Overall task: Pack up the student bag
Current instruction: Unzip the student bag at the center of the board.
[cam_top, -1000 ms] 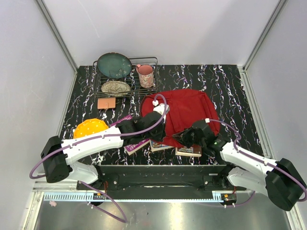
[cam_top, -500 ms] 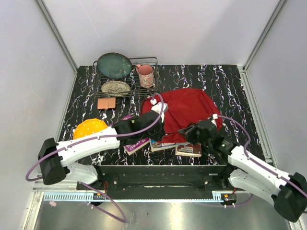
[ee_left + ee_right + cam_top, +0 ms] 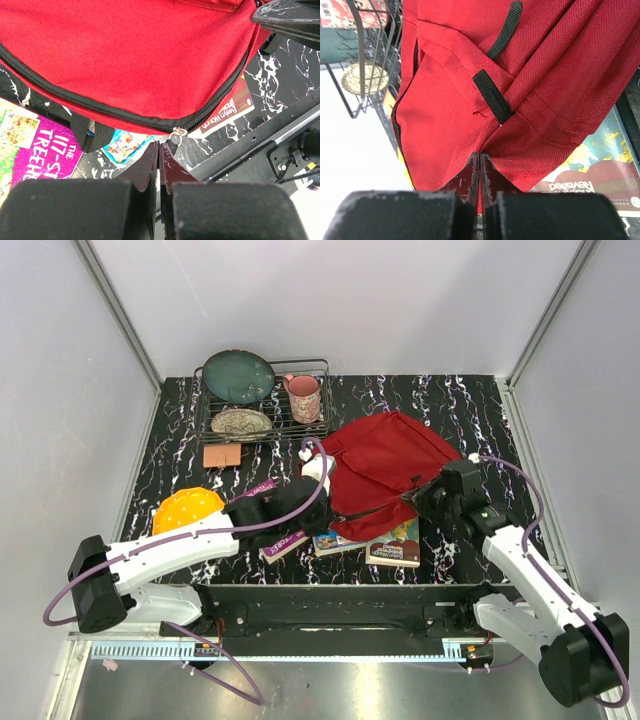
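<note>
The student bag point(image 3: 385, 465) is a dark-red backpack lying right of the table's centre, with its near edge lifted. My right gripper point(image 3: 420, 498) is at the bag's near right corner; the right wrist view shows it point(image 3: 480, 156) shut on a fold of the red fabric point(image 3: 470, 100). My left gripper point(image 3: 325, 510) is at the bag's near left edge. In the left wrist view it point(image 3: 160, 146) is shut, its tips on the black tab of the zip pull point(image 3: 177, 132) below the bag point(image 3: 130, 60). Under the bag lie a purple book point(image 3: 285, 540), a colourful book point(image 3: 335, 543) and a red book point(image 3: 395, 552).
At the back left, a wire dish rack point(image 3: 262, 405) holds a teal plate point(image 3: 238, 375), a patterned plate point(image 3: 240, 422) and a pink mug point(image 3: 303, 397). A tan sponge point(image 3: 222, 455) and an orange plate point(image 3: 187, 508) lie on the left. A black rail runs along the table's near edge.
My right gripper closed on the bag's fabric and drew it right and back, lifting the near edge and uncovering more of the books. My left gripper shifted slightly left.
</note>
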Available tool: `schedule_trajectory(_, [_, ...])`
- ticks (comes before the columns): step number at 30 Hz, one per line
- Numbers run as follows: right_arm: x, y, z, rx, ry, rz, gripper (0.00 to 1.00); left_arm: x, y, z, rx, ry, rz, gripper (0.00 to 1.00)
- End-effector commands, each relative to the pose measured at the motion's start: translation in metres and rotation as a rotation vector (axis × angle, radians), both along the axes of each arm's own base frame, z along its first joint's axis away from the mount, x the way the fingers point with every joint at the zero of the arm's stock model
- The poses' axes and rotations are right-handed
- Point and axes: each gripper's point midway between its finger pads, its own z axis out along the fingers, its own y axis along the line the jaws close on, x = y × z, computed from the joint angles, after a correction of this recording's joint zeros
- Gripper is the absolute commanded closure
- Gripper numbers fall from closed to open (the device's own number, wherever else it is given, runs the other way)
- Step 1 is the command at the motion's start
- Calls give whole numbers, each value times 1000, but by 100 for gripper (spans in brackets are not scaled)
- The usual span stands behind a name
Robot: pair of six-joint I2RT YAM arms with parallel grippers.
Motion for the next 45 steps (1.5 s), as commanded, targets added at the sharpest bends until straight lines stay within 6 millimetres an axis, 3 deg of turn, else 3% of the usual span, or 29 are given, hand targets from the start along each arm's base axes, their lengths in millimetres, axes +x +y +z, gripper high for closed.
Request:
schedule_trajectory(1, [15, -19, 16, -104, -64, -7, 77, -4, 8, -4, 23, 23, -2, 100])
schedule_trajectory(2, [10, -14, 22, -81, -78, 16, 61, -6, 0, -3, 0, 35, -23, 100])
schedule_trajectory(5, [-5, -17, 32, -50, -91, 9, 38, -9, -10, 0, -32, 55, -45, 100])
schedule_trajectory(8, [-23, -19, 40, -28, -100, 17, 31, -8, -12, 2, -36, 50, -50, 100])
schedule_trajectory(15, [-58, -18, 56, -19, -81, 94, 27, -5, -17, 10, -31, 28, -76, 100])
schedule_trajectory(17, [-65, -21, 59, -53, -86, 122, 14, -4, -21, 11, -27, 26, -83, 100])
schedule_trajectory(19, [-65, -23, 76, -46, -138, 108, 0, -3, -21, 11, -20, 27, -82, 100])
schedule_trajectory(20, [-69, -24, 90, -1, -191, 78, 0, -2, -22, 11, -22, 27, -81, 100])
schedule_trajectory(21, [-68, -31, 90, 36, -195, -4, 0, -2, -22, 11, -21, 28, -79, 100])
schedule_trajectory(23, [-75, -29, 114, 256, -271, -101, 0, -3, -23, 12, -28, 32, -78, 100])
schedule_trajectory(24, [-76, -18, 98, 318, -251, -65, 0, -3, -24, 12, -31, 33, -79, 100])
schedule_trajectory(25, [-72, -11, 112, 430, -286, -68, 0, -3, -24, 12, -32, 32, -79, 100])
schedule_trajectory(26, [-75, 2, 97, 470, -229, -16, 0, -2, -25, 12, -32, 32, -81, 100])
schedule_trajectory(27, [-76, 8, 94, 487, -199, 10, 0, -2, -25, 13, -34, 32, -82, 100])
schedule_trajectory(29, [-77, 14, 65, 430, -60, 37, 0, -2, -25, 14, -29, 31, -83, 100])
schedule_trajectory(31, [-82, 15, 58, 381, -7, 64, 0, -2, -24, 13, -24, 32, -78, 100])
schedule_trajectory(35, [-79, 13, 65, 383, 7, 36, 0, -1, -22, 10, -20, 36, -65, 100])
schedule_trajectory(41, [-76, 15, 46, 409, 115, -45, 0, 1, -26, 14, -29, 32, -64, 100])
schedule_trajectory(45, [-70, 36, 46, 415, 132, -40, 1, 2, -28, 15, -28, 32, -66, 100])
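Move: The left fingers already hold the student bag's zipper pull at their tips; the bag's middle lies about 12 cm to their right, 10 cm ahead and 9 cm lower, the brown book 16 cm right, 2 cm back and 15 cm down. The right fingers pinch red bag cloth: from them the bag's near edge is some 10 cm left, 8 cm back and 5 cm down, the brown book 2 cm left, 8 cm back and 12 cm down. Open the right gripper wide to let go of the bag cloth, lift it about 10 cm while drawing it back some 8 cm, then sink about 6 cm with a little leftward travel, rolling its left side up some 20 degrees and keeping the jaws open. Keep the left gripper shut on the zipper pull, easing it slightly right and down. ##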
